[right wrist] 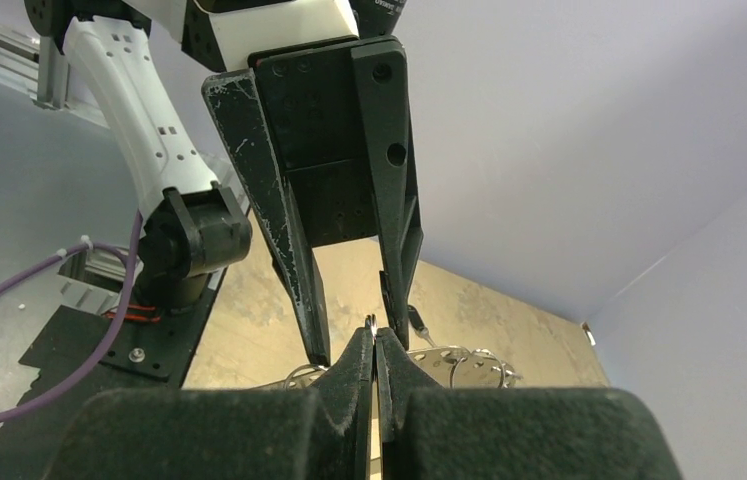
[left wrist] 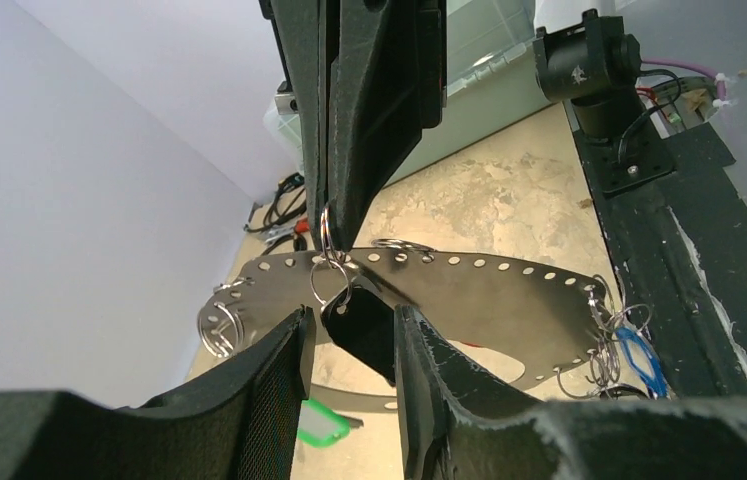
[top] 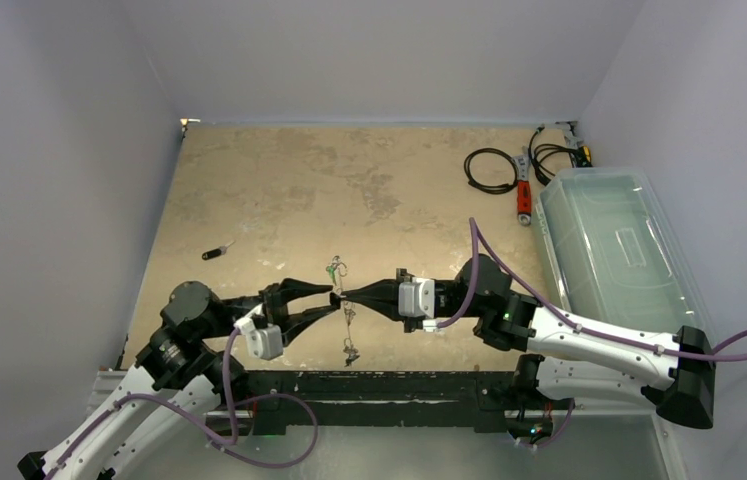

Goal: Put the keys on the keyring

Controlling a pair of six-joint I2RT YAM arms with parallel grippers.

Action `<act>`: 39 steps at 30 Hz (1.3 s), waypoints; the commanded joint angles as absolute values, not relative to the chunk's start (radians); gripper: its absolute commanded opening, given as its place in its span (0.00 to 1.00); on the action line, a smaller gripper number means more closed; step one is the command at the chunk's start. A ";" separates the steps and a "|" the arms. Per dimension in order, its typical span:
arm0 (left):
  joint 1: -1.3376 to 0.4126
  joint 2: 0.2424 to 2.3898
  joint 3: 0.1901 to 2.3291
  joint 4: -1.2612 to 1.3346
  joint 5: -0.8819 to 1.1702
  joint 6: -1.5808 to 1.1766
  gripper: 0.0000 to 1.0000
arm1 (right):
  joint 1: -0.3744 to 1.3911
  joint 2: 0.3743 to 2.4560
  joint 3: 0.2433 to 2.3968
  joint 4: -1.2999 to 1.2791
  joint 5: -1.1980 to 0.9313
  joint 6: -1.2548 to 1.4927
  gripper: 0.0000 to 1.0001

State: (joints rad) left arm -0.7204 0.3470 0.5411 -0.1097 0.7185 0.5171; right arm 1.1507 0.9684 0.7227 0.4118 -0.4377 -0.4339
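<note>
The keyring (left wrist: 469, 300), a flat silver crescent with a row of holes, hangs above the table's near middle (top: 346, 305). My right gripper (top: 343, 295) is shut on a small split ring (left wrist: 327, 232) at its upper edge; the pinch shows in the right wrist view (right wrist: 375, 335). A black key head (left wrist: 364, 330) hangs from that ring. My left gripper (left wrist: 349, 335) stands open around it, with a gap on the left side. Green (left wrist: 321, 422) and blue (left wrist: 639, 352) tags hang from the keyring. One loose black key (top: 217, 251) lies on the table at left.
A clear plastic bin (top: 619, 245) lines the right edge. Black cables (top: 489, 170) and a red-handled tool (top: 524, 195) lie at the back right. The black mounting rail (top: 389, 385) runs along the near edge just below the keyring.
</note>
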 commanded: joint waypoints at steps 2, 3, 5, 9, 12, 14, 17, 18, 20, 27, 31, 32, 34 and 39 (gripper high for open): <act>-0.717 0.351 0.533 -0.047 0.754 0.520 0.35 | 1.152 0.973 0.748 0.463 -0.440 -0.447 0.00; -0.717 0.351 0.531 -0.042 0.755 0.516 0.35 | 1.152 0.974 0.750 0.462 -0.442 -0.448 0.00; -0.716 0.350 0.528 -0.034 0.755 0.511 0.35 | 1.152 0.978 0.752 0.460 -0.442 -0.450 0.00; -0.715 0.344 0.526 -0.031 0.749 0.507 0.34 | 1.152 0.983 0.753 0.460 -0.439 -0.453 0.00; -0.713 0.351 0.527 -0.030 0.749 0.505 0.33 | 1.152 0.987 0.758 0.460 -0.443 -0.454 0.00; -0.712 0.360 0.530 -0.033 0.751 0.505 0.30 | 1.152 0.988 0.761 0.460 -0.446 -0.457 0.00; -0.710 0.372 0.535 -0.034 0.759 0.505 0.28 | 1.152 0.992 0.762 0.459 -0.449 -0.457 0.00; -0.708 0.374 0.534 -0.033 0.761 0.504 0.28 | 1.152 0.993 0.762 0.460 -0.451 -0.458 0.00; -0.707 0.377 0.534 -0.031 0.762 0.502 0.28 | 1.152 0.996 0.762 0.460 -0.454 -0.458 0.00; -0.702 0.385 0.534 -0.023 0.770 0.495 0.27 | 1.152 1.008 0.767 0.459 -0.457 -0.460 0.00; -0.700 0.386 0.534 -0.021 0.774 0.494 0.22 | 1.152 1.017 0.769 0.459 -0.459 -0.461 0.00; -0.699 0.387 0.536 -0.023 0.775 0.495 0.19 | 1.152 1.016 0.769 0.459 -0.460 -0.461 0.00; -0.697 0.389 0.535 -0.025 0.775 0.494 0.13 | 1.152 1.014 0.769 0.460 -0.460 -0.462 0.00; -0.694 0.394 0.538 -0.028 0.777 0.495 0.07 | 1.152 1.013 0.769 0.460 -0.463 -0.462 0.00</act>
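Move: Between the left hand's parted fingertips, about 1 cm right of that hand's point and level with it, sits the black key head. From the left hand, the steel keyring plate lies some 5 cm below, 2 cm back and 1 cm right; its green key is roughly 6 cm ahead, straight in line, and 8 cm down. From the right hand, gripping the small ring above, the black key head is about 1 cm left and 2 cm below. Lowering the pinched small ring about 2 cm and easing it 1 cm left, the right hand keeps its shut grip and brings ring and black key head down to the left fingers. The left hand lifts half a centimetre, sinks back about 1 cm, edging slightly right, and closes its fingers in two stages, nearly shut over the key head and ring just under the right fingertips. ##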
